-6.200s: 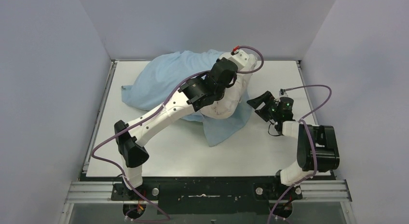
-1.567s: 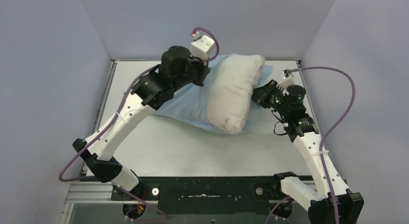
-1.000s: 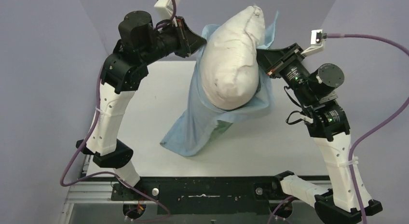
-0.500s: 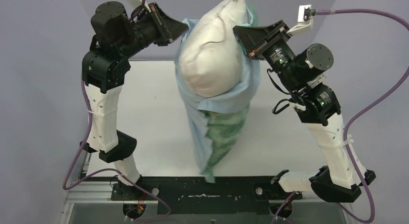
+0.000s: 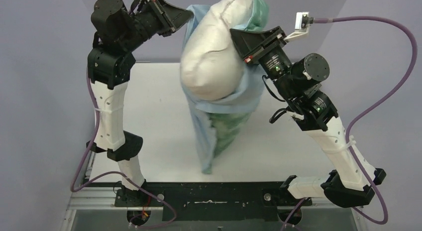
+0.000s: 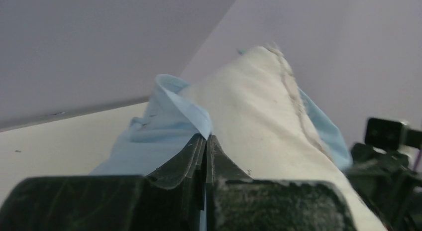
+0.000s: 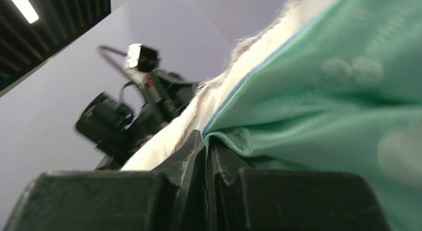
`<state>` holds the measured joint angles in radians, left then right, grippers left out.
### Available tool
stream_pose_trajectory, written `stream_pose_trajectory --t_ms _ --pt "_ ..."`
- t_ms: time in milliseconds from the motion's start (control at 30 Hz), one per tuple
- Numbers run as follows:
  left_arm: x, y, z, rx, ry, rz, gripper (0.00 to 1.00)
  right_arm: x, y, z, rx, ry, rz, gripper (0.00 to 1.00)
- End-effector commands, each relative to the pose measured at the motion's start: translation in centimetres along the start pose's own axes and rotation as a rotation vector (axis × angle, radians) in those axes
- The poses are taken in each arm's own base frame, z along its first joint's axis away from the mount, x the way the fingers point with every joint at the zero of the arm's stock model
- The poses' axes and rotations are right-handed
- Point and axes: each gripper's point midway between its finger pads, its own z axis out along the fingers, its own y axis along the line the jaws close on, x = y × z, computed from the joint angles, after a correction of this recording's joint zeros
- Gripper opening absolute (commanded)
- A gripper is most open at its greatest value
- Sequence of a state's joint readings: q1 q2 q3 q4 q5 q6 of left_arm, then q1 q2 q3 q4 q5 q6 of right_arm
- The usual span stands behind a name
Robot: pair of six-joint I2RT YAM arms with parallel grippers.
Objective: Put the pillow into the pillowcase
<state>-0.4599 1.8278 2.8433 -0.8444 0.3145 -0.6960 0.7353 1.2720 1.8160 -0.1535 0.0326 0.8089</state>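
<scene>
Both arms hold the pillowcase (image 5: 226,126) high above the table, its open mouth up. Its light blue face shows, with teal-green damask at the lower fold. The off-white pillow (image 5: 211,57) stands in the mouth, its upper part sticking out. My left gripper (image 5: 187,14) is shut on the left rim of the pillowcase (image 6: 169,111), next to the pillow (image 6: 259,106). My right gripper (image 5: 235,36) is shut on the right rim, where the teal face (image 7: 323,91) shows beside the pillow (image 7: 164,146).
The white table (image 5: 149,116) lies below, with grey walls close at left, back and right. The pillowcase's lower end hangs down to the table near the front edge (image 5: 206,167). The arm bases stand on the black rail (image 5: 214,196).
Over the past second both grippers have raised the pillowcase rim higher. The pillow has sunk a little deeper and the sack now hangs more vertically.
</scene>
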Motion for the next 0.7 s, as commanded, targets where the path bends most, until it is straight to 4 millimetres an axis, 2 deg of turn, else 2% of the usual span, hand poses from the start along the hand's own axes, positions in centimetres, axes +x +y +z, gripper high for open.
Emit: stream_pose_trajectory --t_ms 0,33,100,167,233,267,333,400,433,467,500,600,667 --pt "-3.2 3.1 0.6 -0.008 -0.063 -0.1 0.0 -0.9 5.1 0.3 -0.139 -0.05 -0.025 0.0" --pt "-2.3 2.3 0.0 0.006 -0.031 -0.086 0.0 -2.3 5.0 0.9 -0.106 -0.082 -0.092 0.0" --pt "-0.4 -0.9 -1.8 0.076 0.008 -0.049 0.0 -5.3 3.7 2.6 -0.027 -0.145 -0.172 0.0" --pt "0.9 -5.7 -4.1 0.209 0.005 -0.015 0.0 -9.1 3.0 4.2 -0.063 -0.202 -0.124 0.0" --pt "1.6 -9.8 -6.0 0.317 0.011 0.008 0.0 -13.0 1.8 4.8 -0.117 -0.242 -0.034 0.0" --pt "1.5 -10.9 -6.4 0.339 0.011 0.027 0.0 -14.4 1.4 4.6 -0.139 -0.255 -0.004 0.0" --pt "1.0 -11.7 -5.9 0.367 0.013 0.038 0.0 -14.9 1.0 3.7 -0.151 -0.263 0.004 0.0" --pt "-0.3 -10.4 -4.1 0.345 -0.013 0.029 0.0 -13.1 0.7 3.0 -0.162 -0.232 0.023 0.0" --pt "-1.0 -9.0 -2.9 0.317 -0.026 0.012 0.0 -12.3 1.6 2.0 -0.193 -0.221 0.038 0.0" --pt "-1.5 -6.6 -1.2 0.273 -0.032 -0.019 0.0 -10.2 0.8 2.1 -0.181 -0.179 0.053 0.0" --pt "-2.5 -4.7 -0.5 0.236 -0.048 -0.042 0.0 -8.6 1.3 1.8 -0.195 -0.148 0.062 0.0" --pt "-4.1 0.8 0.5 0.112 -0.074 -0.073 0.0 -4.1 3.1 1.7 -0.24 -0.064 0.052 0.0" --pt "-4.9 3.1 0.2 0.068 -0.088 -0.07 0.0 -2.3 3.5 2.5 -0.249 -0.018 0.019 0.0"
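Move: Both shut grippers already hold the pillowcase's mouth up high, about 15 cm apart. The pillow, standing partly out of it between them, has its middle about 9 cm back from the left hand, 9 cm to its right and 10 cm below. From the right hand that middle is about 2 cm back, 5 cm left and 10 cm down. The case's closed end dangles some 45 cm below the right hand, about 12 cm back and 10 cm left of it. Shaking the pillow towards the case's bottom, the left hand keeps its pinch on the rim and loops forward some 7 cm and down 10 cm, tipping about 15 degrees, then sweeps back and up past its start and comes forward again to end near it. The right hand, also keeping its pinch, dips slightly back and left, swings about 15 cm forward with a sweep to the right beside the pillow, then returns back and left, ending about 6 cm forward of its start. ##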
